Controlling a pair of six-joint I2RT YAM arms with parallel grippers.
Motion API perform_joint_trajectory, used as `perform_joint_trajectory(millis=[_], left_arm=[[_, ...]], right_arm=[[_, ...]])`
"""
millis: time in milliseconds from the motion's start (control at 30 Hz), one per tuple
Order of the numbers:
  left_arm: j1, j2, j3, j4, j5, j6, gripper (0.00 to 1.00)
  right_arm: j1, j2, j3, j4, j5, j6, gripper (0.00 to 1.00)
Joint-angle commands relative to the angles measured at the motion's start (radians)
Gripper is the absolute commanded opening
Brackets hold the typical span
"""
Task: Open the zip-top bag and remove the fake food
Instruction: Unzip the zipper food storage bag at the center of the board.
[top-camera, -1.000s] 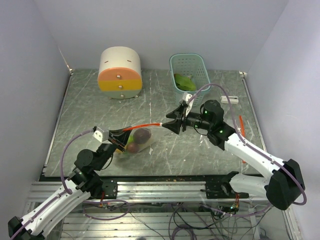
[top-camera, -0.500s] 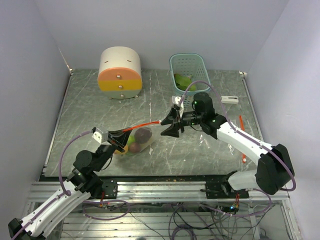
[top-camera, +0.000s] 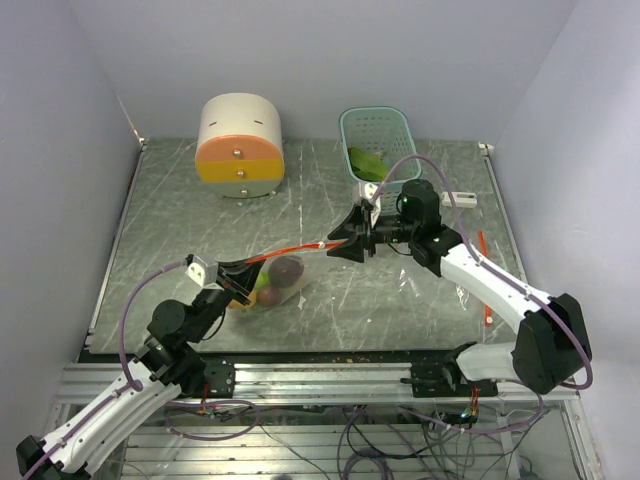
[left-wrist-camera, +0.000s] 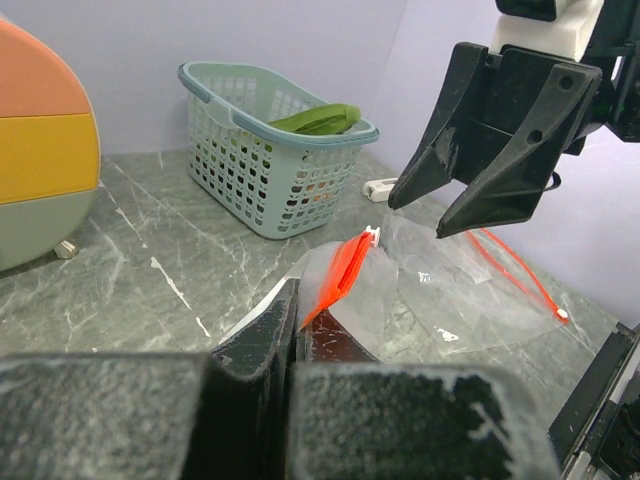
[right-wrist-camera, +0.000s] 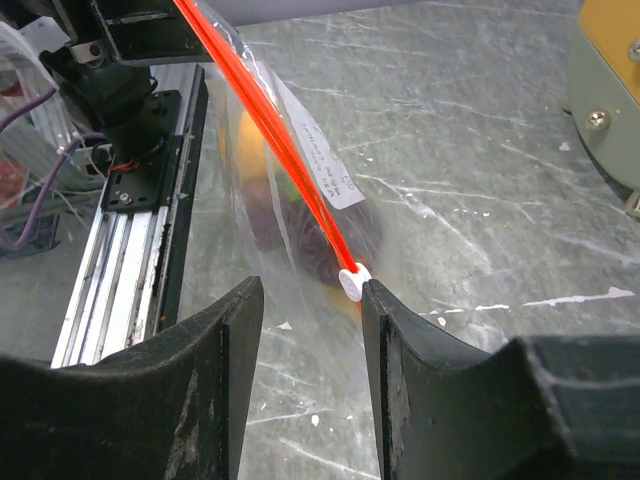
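The zip-top bag (top-camera: 283, 283) lies at the front left, its red zip strip (top-camera: 290, 252) stretched taut and lifted. Fake food shows through the plastic: a dark red-purple piece (top-camera: 288, 269) and a lime-green one (top-camera: 265, 293). My left gripper (top-camera: 238, 275) is shut on the bag's near corner by the strip (left-wrist-camera: 345, 270). My right gripper (top-camera: 347, 245) is open at the strip's far end. The white slider (right-wrist-camera: 349, 281) rests against the tip of one finger (right-wrist-camera: 385, 330), with a wide gap to the other. A flat green leafy piece (top-camera: 368, 162) lies in the basket.
A teal basket (top-camera: 395, 125) stands at the back centre, and a round cream-and-orange drawer box (top-camera: 240, 145) at the back left. A second, empty clear bag (top-camera: 440, 285) with a red strip (top-camera: 483, 280) lies flat at the right. A small white object (top-camera: 460, 199) sits near the basket.
The right gripper dipped left and down toward the bag, then came back right and up to the slider, with its jaws a little narrower. The left gripper kept its grip and place.
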Motion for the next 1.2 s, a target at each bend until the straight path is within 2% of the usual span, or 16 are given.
perform_joint_trajectory(millis=[0, 233, 467, 600, 667, 800, 967, 1167], left_arm=[[0.008, -0.003, 0.009, 0.011, 0.026, 0.009, 0.07], [0.008, -0.017, 0.008, -0.001, 0.020, 0.010, 0.07], [0.008, -0.016, 0.006, -0.001, 0.012, 0.010, 0.07], [0.008, -0.014, 0.004, 0.000, 0.010, 0.011, 0.07], [0.008, -0.014, 0.003, 0.001, 0.010, 0.010, 0.07], [0.008, -0.014, 0.003, 0.001, 0.005, 0.010, 0.07], [0.008, -0.023, 0.005, -0.010, -0.002, 0.010, 0.07], [0.008, -0.035, 0.012, -0.041, -0.067, 0.004, 0.07]], right_arm=[[-0.007, 0.048, 0.036, 0.044, -0.052, 0.021, 0.44], [-0.008, 0.139, 0.075, 0.060, -0.092, 0.030, 0.43], [-0.007, 0.187, 0.073, 0.085, -0.108, 0.045, 0.38], [-0.007, 0.186, 0.056, 0.098, -0.115, 0.051, 0.32], [-0.007, 0.179, 0.048, 0.113, -0.121, 0.060, 0.25], [-0.007, 0.169, 0.044, 0.109, -0.117, 0.054, 0.17], [-0.007, 0.159, 0.032, 0.093, -0.104, 0.046, 0.02], [-0.037, 0.115, -0.021, 0.125, -0.032, 0.081, 0.00]])
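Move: The bag's white zip slider sits just off the right hand's open fingertips, about 2 cm to its left, 1 cm ahead and some 3 cm below. The bagged eggplant hangs about 12 cm left of that hand, 5 cm back and 14 cm lower; the green basket stands roughly 22 cm ahead, 11 cm right and 15 cm below. From the left hand, which already pinches the zip's other end, the slider is about 13 cm right, 4 cm ahead and 2 cm lower. Down by about 3 cm, and a little left and forward, the right hand eases its open fingers around the slider at the near end of the red zip, rolling some 5 degrees. There it stops and closes the fingertips to pinch the slider, finally giving back barely a centimetre. The left hand stays put and keeps its pinch on the zip's other end. ##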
